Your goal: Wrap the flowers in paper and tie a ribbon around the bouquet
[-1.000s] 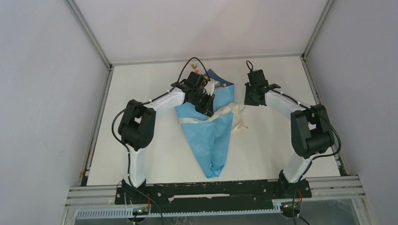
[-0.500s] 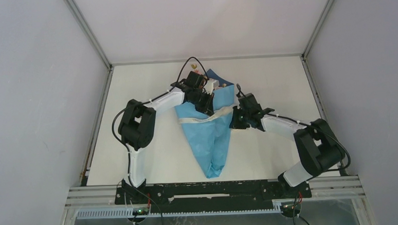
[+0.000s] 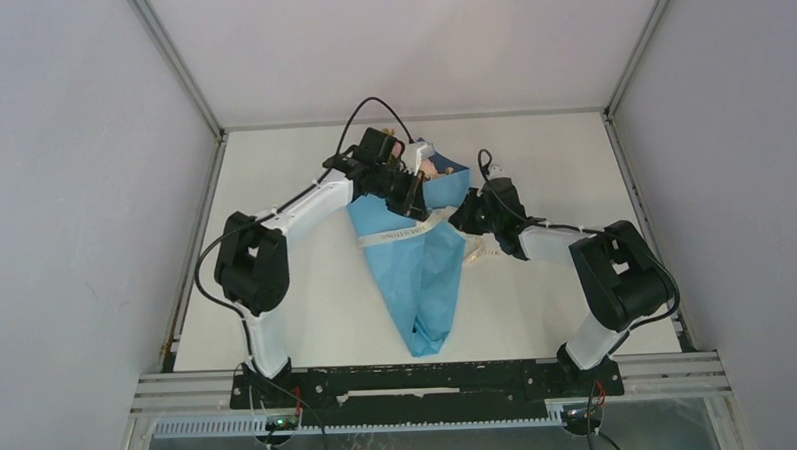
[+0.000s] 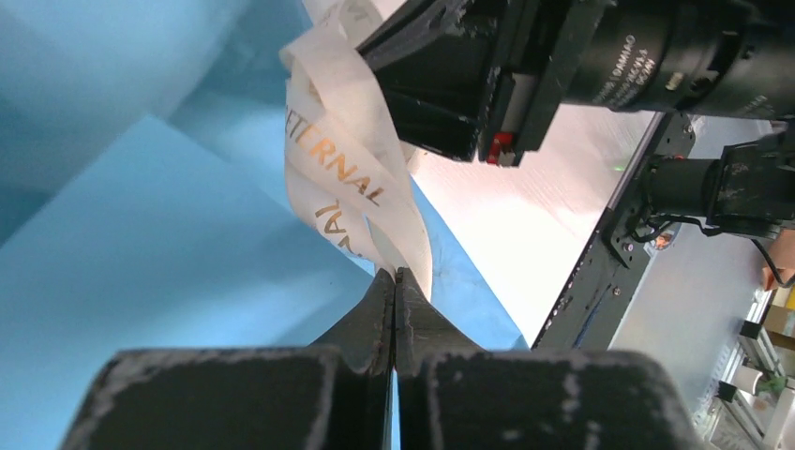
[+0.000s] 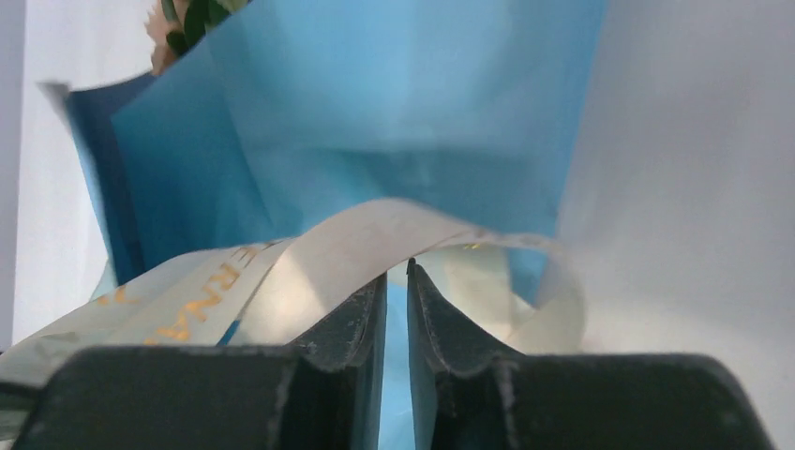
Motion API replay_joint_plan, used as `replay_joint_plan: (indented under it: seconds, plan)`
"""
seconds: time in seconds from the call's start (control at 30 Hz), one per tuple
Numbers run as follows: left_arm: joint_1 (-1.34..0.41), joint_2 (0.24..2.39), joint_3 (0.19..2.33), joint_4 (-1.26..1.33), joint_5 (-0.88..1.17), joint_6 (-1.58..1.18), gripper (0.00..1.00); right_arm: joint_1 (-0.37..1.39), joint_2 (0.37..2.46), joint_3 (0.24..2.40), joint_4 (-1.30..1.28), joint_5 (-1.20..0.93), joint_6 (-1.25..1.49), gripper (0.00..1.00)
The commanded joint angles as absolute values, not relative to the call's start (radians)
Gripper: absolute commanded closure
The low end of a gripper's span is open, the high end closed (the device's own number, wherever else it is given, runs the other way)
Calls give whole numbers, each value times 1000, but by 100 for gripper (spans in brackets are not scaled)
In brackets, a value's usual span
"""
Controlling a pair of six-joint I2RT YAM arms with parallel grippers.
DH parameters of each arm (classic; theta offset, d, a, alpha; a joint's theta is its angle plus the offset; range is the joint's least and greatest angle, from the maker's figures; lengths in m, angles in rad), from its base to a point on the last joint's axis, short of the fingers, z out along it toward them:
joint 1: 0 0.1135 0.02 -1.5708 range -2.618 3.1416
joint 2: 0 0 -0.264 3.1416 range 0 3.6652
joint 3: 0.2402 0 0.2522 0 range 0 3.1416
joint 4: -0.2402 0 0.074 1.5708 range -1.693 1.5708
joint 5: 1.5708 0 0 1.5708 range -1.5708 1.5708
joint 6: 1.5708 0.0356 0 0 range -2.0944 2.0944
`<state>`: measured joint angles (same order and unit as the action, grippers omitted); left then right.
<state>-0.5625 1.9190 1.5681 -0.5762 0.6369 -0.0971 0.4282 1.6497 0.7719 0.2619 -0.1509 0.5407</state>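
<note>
The bouquet (image 3: 421,274) lies on the table as a blue paper (image 5: 394,112) cone, its tip toward the arm bases. Pink flowers (image 3: 429,168) and green leaves (image 5: 187,23) peek from the far wide end. The cream ribbon (image 3: 400,234) crosses the cone and carries gold lettering (image 4: 342,173). My left gripper (image 4: 396,274) is over the cone's upper left, shut on a ribbon strand. At the cone's right edge, my right gripper (image 5: 396,269) has its jaws a thin slit apart, tips nipping the lower edge of an arching ribbon loop (image 5: 403,220).
The white table (image 3: 297,289) is boxed in by grey walls, with metal frame rails (image 3: 174,63) at the back corners. In the left wrist view, the right arm's wrist and camera (image 4: 525,66) hang close by. The black base rail (image 3: 420,384) runs along the near edge.
My right arm swung in from the back right to the cone's right edge, and its jaws narrowed on the ribbon. The left arm shifted slightly toward the back, still gripping.
</note>
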Motion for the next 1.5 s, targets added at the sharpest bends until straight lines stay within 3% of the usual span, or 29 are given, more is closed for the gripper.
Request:
replay_joint_plan:
  seconds: [0.0,0.57,0.93,1.47]
  plan:
    - [-557,1887,1629,-593,655,-70,100,402,1598,740,439,-154,561,77]
    - [-555,1931,1660,-603,654,-74,100,400,1718,811,426,-238,501,69]
    - [-546,1948,1673,-603,651,-83,100,437,1788,907,338,-186,399,54]
    - [-526,1963,1669,-604,653,-86,100,487,1877,982,221,-255,314,53]
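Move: The ribbon strand under the raised loop lies about 4 cm ahead of my right fingertips, 5 cm to their left and 4 cm below. The pink flower heads are some 13 cm ahead and 4 cm left; the loose ribbon tails lie about 5 cm back and 5 cm right, down on the table. From my left hand, that strand is roughly 1 cm ahead, 3 cm right and 12 cm below. My left hand keeps its shut grip on the ribbon, holding it up over the bouquet and easing barely a centimetre forward. I work my right hand into the ribbon loop arching over its fingers, first rising slightly, then going left, forward and down, about 5 cm in all, turning some 10 degrees counter-clockwise while its part-open fingers spread to about half, around the strand. ##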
